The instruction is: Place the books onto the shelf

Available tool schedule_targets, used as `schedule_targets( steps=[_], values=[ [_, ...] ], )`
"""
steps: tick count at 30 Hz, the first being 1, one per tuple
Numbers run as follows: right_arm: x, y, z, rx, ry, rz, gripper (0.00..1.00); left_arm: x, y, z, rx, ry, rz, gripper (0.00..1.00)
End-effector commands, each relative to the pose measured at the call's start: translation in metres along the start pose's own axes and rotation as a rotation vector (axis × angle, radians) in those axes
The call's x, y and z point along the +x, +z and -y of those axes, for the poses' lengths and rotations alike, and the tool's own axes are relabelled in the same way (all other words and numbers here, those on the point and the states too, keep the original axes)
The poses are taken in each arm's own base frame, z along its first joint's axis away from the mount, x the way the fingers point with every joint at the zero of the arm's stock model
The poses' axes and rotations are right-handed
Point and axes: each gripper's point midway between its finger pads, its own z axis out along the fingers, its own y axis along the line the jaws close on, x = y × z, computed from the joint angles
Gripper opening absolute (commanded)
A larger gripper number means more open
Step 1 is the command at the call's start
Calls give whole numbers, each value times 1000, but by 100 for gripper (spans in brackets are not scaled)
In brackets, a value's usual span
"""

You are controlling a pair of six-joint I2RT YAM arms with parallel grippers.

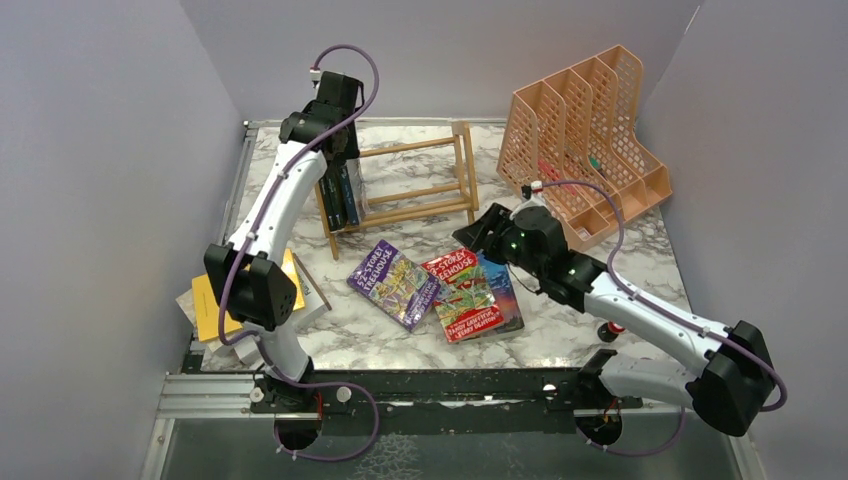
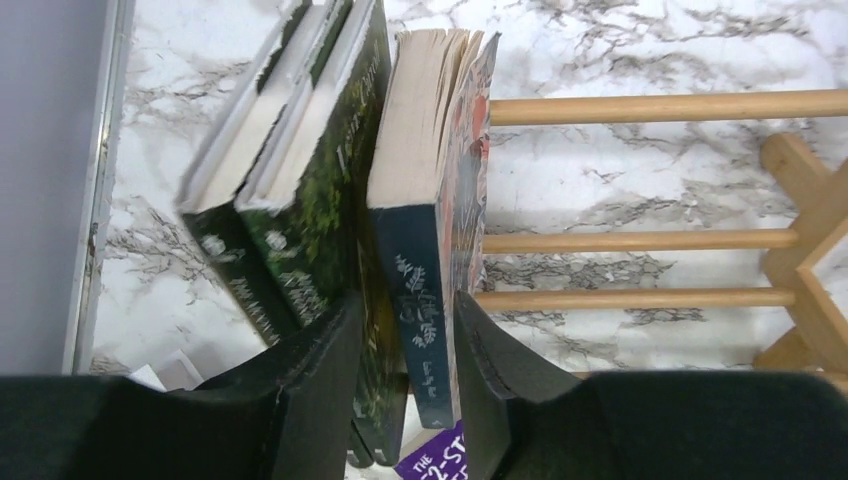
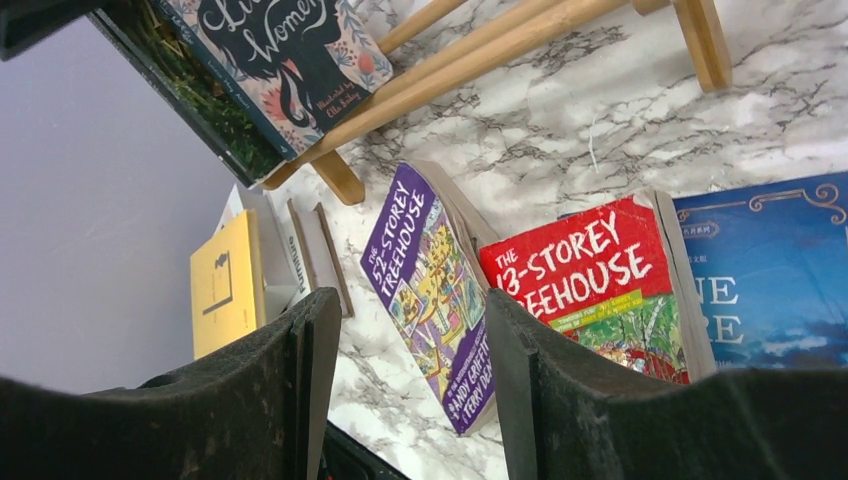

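The light-wood shelf (image 1: pixel 420 190) stands at the back of the table with dark books (image 1: pixel 340 190) upright at its left end. My left gripper (image 2: pixel 408 298) reaches down over them; its fingers straddle a navy-spined book (image 2: pixel 420 250) with a small gap on each side, beside two green books (image 2: pixel 310 190). A purple book (image 1: pixel 395 283), a red book (image 1: pixel 462 294) and a blue book (image 1: pixel 505 290) lie flat mid-table. My right gripper (image 3: pixel 408 300) hangs open and empty above the back edge of the red book.
A peach mesh file organiser (image 1: pixel 585 140) stands at the back right. A yellow book (image 1: pixel 210 305) lies on white books (image 3: pixel 300 250) at the table's left edge, beside my left arm. Grey walls close in on three sides.
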Motion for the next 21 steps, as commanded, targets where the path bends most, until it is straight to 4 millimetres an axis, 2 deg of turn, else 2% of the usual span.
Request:
schedule_targets(
  steps=[1, 8, 13, 18, 21],
  values=[
    [-11, 3, -21, -49, -63, 8, 59, -32, -44, -8, 52, -37, 117, 41],
    [-11, 18, -40, -106, -241, -46, 61, -41, -87, -22, 81, -41, 196, 50],
    [9, 25, -71, -241, -410, -140, 58, -33, -109, -37, 93, 22, 270, 60],
    [59, 35, -117, -346, -535, -233, 61, -36, -138, -56, 67, -12, 349, 62],
    [103, 45, -138, -385, -563, -314, 64, -35, -159, -64, 81, -36, 396, 69]
  ],
)
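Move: Little Women stands in the shelf between the left hand's slightly open fingers, its middle some 4 cm ahead and 7 cm below; the two green books stand about 5 cm to its left. From that hand the 52-Storey Treehouse lies roughly 18 cm back, 10 cm right and 24 cm down. From the right hand, the 52-Storey Treehouse is about 12 cm left, 3 cm ahead and 18 cm down; the 13-Storey Treehouse lies level, 4 cm right, equally low. Leaving Little Women in the shelf, the left hand draws up and back, about 10 cm up and 8 cm back, drifting left late on, while its fingers open wider and tip upward. The open, empty right hand first eases forward and up, then sweeps left towards the 52-Storey Treehouse, some 13 cm in all, swinging about 30 degrees counter-clockwise and lifting its fingertips. ##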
